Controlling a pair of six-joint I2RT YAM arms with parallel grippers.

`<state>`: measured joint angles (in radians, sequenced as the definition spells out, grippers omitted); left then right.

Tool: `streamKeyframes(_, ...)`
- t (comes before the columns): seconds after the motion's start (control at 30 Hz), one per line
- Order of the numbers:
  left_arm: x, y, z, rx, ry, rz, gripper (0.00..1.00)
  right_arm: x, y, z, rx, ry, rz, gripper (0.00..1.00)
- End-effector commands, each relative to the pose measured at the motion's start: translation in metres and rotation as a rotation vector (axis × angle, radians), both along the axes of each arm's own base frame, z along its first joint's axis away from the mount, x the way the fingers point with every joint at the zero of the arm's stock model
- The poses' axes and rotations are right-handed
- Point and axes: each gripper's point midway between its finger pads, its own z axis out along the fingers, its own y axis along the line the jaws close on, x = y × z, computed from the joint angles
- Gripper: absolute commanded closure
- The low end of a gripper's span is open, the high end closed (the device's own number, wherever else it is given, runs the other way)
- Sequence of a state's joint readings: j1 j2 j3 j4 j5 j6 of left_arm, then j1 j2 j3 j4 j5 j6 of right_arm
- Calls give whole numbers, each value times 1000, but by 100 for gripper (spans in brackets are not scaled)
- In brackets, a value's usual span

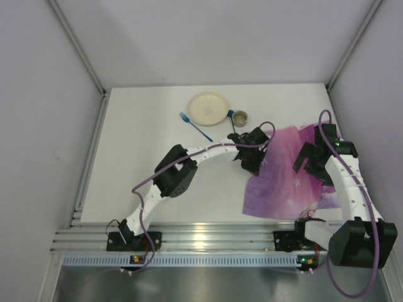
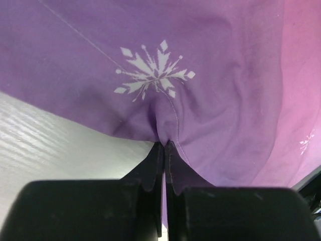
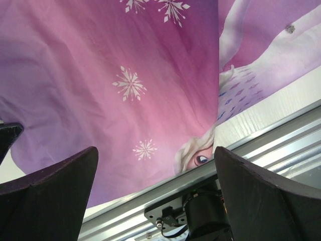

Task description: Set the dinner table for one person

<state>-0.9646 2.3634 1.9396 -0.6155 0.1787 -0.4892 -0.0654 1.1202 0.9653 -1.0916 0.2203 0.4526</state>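
Note:
The white dinner table (image 1: 145, 170) carries a crumpled purple snowflake mat (image 1: 289, 176) at the right. My left gripper (image 1: 254, 167) is at the mat's left edge. In the left wrist view my left gripper (image 2: 164, 145) is shut, with a fold of the mat (image 2: 200, 75) pinched between its tips. My right gripper (image 1: 303, 162) hovers over the mat's right part. In the right wrist view my right gripper (image 3: 155, 170) is open, and the mat (image 3: 125, 85) and the aluminium rail lie beneath it. A cream plate (image 1: 208, 107), a blue fork (image 1: 196, 127) and a small round tin (image 1: 240, 117) sit at the back.
A dark utensil (image 1: 232, 126) lies beside the tin. The ribbed aluminium rail (image 1: 208, 238) runs along the near edge with both arm bases on it. Grey walls close in the left, right and back. The right arm's base motor (image 3: 200, 211) shows under the rail (image 3: 261, 150).

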Motion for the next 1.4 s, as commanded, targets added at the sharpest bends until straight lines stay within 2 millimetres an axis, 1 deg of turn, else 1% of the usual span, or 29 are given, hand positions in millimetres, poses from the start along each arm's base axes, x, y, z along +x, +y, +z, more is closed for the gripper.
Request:
streamKeyframes(0.0,-22,14,-35,99,66,-45,100,8,-2,11,-22,-41,14,0)
streamKeyframes(0.1,-27,18,-18,83,65,-65,100,11,-3,12,-26,-45,16,0)
streamKeyframes(0.13,-24,18,11,52,22,-64,100,12,-4,12,-28,-44,17,0)
streamKeyframes(0.17,-23,26,18,65,0,-52,100,15,-4,15,-31,-50,18,0)
streamKeyframes(0.2,-23,34,33,73,-27,-39,100,16,-4,16,-32,-53,17,0)
streamKeyframes(0.23,-20,40,66,42,-77,-24,100,18,-5,17,-33,-56,15,0)
streamKeyframes(0.33,-19,81,91,116,-166,53,100,22,-5,18,-30,-62,12,0)
streamKeyframes(0.37,-22,102,109,125,-207,85,100,24,-4,16,-28,-56,11,0)
streamKeyframes(0.43,-30,128,117,158,-220,124,100,27,-4,17,-25,-64,6,0)
streamKeyframes(0.47,-35,150,121,180,-236,153,100,29,-4,16,-23,-62,7,0)
streamKeyframes(0.5,-40,163,125,190,-245,168,100,31,-3,17,-19,-69,5,0)
streamKeyframes(0.53,-44,175,125,207,-248,186,100,32,-3,16,-16,-71,0,0)
streamKeyframes(0.57,-51,196,115,262,-233,200,100,34,-2,15,-11,-69,0,0)
streamKeyframes(0.6,-52,212,128,253,-264,232,100,35,0,15,0,-75,0,0)
streamKeyframes(0.63,-51,227,127,268,-260,270,100,38,1,14,8,-78,-5,0)
streamKeyframes(0.67,-56,247,115,307,-239,288,100,39,2,11,17,-74,-7,0)
streamKeyframes(0.7,-57,260,113,316,-231,309,100,41,6,10,36,-77,-3,0)
streamKeyframes(0.73,-56,286,107,331,-216,357,100,43,8,9,46,-86,-9,0)
streamKeyframes(0.83,-54,322,106,333,-201,413,100,46,14,4,85,-85,-15,0)
streamKeyframes(0.87,-51,341,100,352,-183,459,100,47,15,3,91,-90,-16,0)
streamKeyframes(0.93,-45,355,108,344,-196,484,100,49,17,2,103,-91,-20,0)
streamKeyframes(1.03,-41,357,117,349,-217,480,98,53,20,2,112,-94,-13,0)
streamKeyframes(1.07,-41,356,113,361,-197,472,87,55,21,1,116,-94,-12,0)
streamKeyframes(1.1,-44,356,106,376,-171,462,67,56,23,1,126,-95,-10,0)
streamKeyframes(1.13,-48,357,99,401,-134,457,2,57,24,0,130,-95,-9,0)
streamKeyframes(1.17,-52,355,86,434,-71,441,1,58,25,0,135,-96,-10,0)
streamKeyframes(1.2,-54,354,83,446,-36,446,1,59,27,0,143,-98,-6,0)
streamKeyframes(1.3,-41,345,98,391,-75,480,1,62,28,1,144,-96,4,0)
streamKeyframes(1.37,-15,342,120,322,-168,523,1,63,28,2,141,-98,10,0)
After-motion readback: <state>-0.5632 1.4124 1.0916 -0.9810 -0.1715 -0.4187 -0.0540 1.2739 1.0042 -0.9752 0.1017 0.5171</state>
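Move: The purple-pink cloth is already pinched by its left edge in the shut left fingers; the bare table it is taken to lies about 35 cm left, 4 cm back and 2 cm lower. The spoon is about 19 cm ahead and 7 cm left, the cup 24 cm ahead and 4 cm left, the fork 20 cm ahead and 24 cm left, the plate 29 cm ahead and 19 cm left. From the right hand that bare spot is some 52 cm left, 3 cm ahead and 12 cm below. The cloth, still pinched, is swept about 35 cm left and a little back by the left hand, in a quick arc rising some 14 cm, then dipping to about 9 cm above its start as the wrist turns counter-clockwise; there the fingers open wide and let go, sinking slightly. The open, empty right hand eases about 5 cm forward and left above the table. ##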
